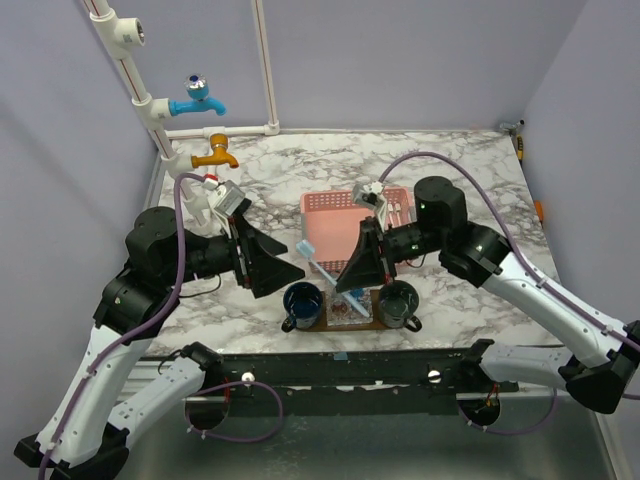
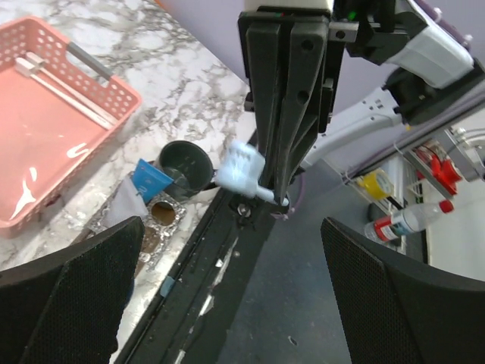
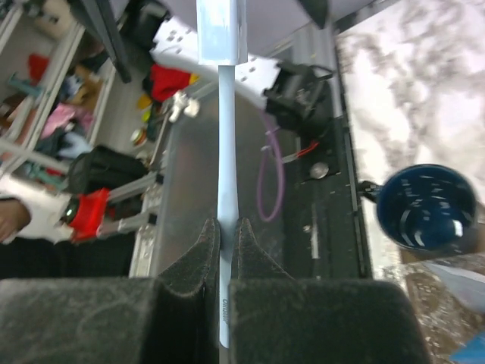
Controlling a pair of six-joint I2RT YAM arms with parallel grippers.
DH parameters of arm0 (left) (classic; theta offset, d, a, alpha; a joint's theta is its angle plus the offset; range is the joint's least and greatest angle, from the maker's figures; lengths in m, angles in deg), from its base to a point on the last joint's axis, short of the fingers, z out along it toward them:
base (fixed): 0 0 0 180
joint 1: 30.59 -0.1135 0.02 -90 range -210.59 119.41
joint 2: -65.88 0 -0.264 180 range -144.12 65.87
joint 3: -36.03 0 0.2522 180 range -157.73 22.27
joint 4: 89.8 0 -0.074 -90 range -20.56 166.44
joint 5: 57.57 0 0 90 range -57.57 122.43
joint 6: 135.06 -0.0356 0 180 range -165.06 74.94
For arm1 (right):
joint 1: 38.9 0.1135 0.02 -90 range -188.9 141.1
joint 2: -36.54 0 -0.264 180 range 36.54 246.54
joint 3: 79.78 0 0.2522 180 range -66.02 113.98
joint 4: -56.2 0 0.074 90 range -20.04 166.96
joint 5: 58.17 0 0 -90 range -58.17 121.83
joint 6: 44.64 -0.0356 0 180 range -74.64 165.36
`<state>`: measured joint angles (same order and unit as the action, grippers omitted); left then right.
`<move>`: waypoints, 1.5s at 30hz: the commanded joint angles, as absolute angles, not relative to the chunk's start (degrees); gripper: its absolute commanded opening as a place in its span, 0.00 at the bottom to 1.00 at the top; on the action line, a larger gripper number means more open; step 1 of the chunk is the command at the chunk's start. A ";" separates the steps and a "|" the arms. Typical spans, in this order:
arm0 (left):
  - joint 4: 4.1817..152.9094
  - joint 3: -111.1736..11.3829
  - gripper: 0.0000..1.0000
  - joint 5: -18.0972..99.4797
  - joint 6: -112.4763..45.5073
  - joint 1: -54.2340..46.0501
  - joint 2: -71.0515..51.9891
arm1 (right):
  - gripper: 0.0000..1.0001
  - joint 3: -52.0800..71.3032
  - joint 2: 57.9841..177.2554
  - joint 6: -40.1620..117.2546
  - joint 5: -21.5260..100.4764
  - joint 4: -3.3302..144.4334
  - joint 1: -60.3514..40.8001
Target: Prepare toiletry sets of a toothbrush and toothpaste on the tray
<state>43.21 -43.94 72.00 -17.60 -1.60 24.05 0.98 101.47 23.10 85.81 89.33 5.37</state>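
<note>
My right gripper [image 1: 352,275] [image 3: 227,226] is shut on the handle of a slim light-blue toothbrush [image 1: 318,262] [image 3: 226,144], held in the air above the table's near edge. Its brush head [image 2: 242,168] points toward my left gripper [image 1: 278,266] [image 2: 236,299], which stands wide open with nothing between its fingers, a short way from the head. Below them the dark brown tray [image 1: 333,322] [image 2: 164,218] lies by the near edge. A blue-and-white toothpaste tube [image 2: 150,180] [image 1: 350,303] rests on it between two cups.
A dark blue cup [image 1: 302,303] [image 3: 428,208] and a dark green cup [image 1: 398,303] [image 2: 186,163] stand at the tray's ends. The pink basket [image 1: 340,222] [image 2: 45,129] sits behind, with white toothbrushes inside. Blue [image 1: 197,100] and orange [image 1: 217,153] taps stick out at the back left.
</note>
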 commanded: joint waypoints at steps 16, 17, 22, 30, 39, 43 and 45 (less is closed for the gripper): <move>43.85 -44.36 0.83 95.60 -17.14 -1.85 25.62 | 0.00 2.81 105.97 21.49 93.89 85.25 16.68; 43.27 -44.33 0.81 95.84 -17.57 -1.85 25.62 | 0.00 2.58 105.92 20.96 93.84 84.73 16.78; 41.67 -44.18 0.68 96.68 -19.20 -1.85 25.71 | 0.00 2.53 106.14 20.64 93.18 84.19 17.37; 40.96 -43.98 0.53 96.77 -19.84 -1.85 25.70 | 0.00 2.62 106.54 20.58 91.86 84.54 18.27; 40.14 -43.43 0.33 97.02 -20.98 -1.85 25.54 | 0.00 2.56 106.84 20.60 91.00 84.38 18.76; 40.07 -43.12 0.27 97.56 -21.19 -1.81 25.44 | 0.00 2.53 106.77 20.72 90.81 84.37 18.95; 39.56 -43.03 0.23 97.82 -21.57 -1.76 25.28 | 0.00 2.44 106.71 20.81 90.64 84.37 18.95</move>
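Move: The toothbrush is held by its handle in the right hand; its bristle head, which the left hand goes for, lies about 3 cm ahead, 5 cm right and 1 cm below the left hand, and some 8 cm ahead, 9 cm left and 2 cm above the right. From the right hand, the clear holder is 2 cm ahead, 2 cm right, the blue mug 3 cm ahead, 9 cm left, the green mug 3 cm ahead, 15 cm right, all roughly 17 cm down. The toothbrush, still gripped by the right hand, is carried back about 8 cm and a little left, turning some 20 degrees counter-clockwise so its head swings towards the left hand. The left hand also draws back, turning clockwise until its fingers point straight right, and closes them from wide open around the bristle head, mostly once it has almost stopped. ##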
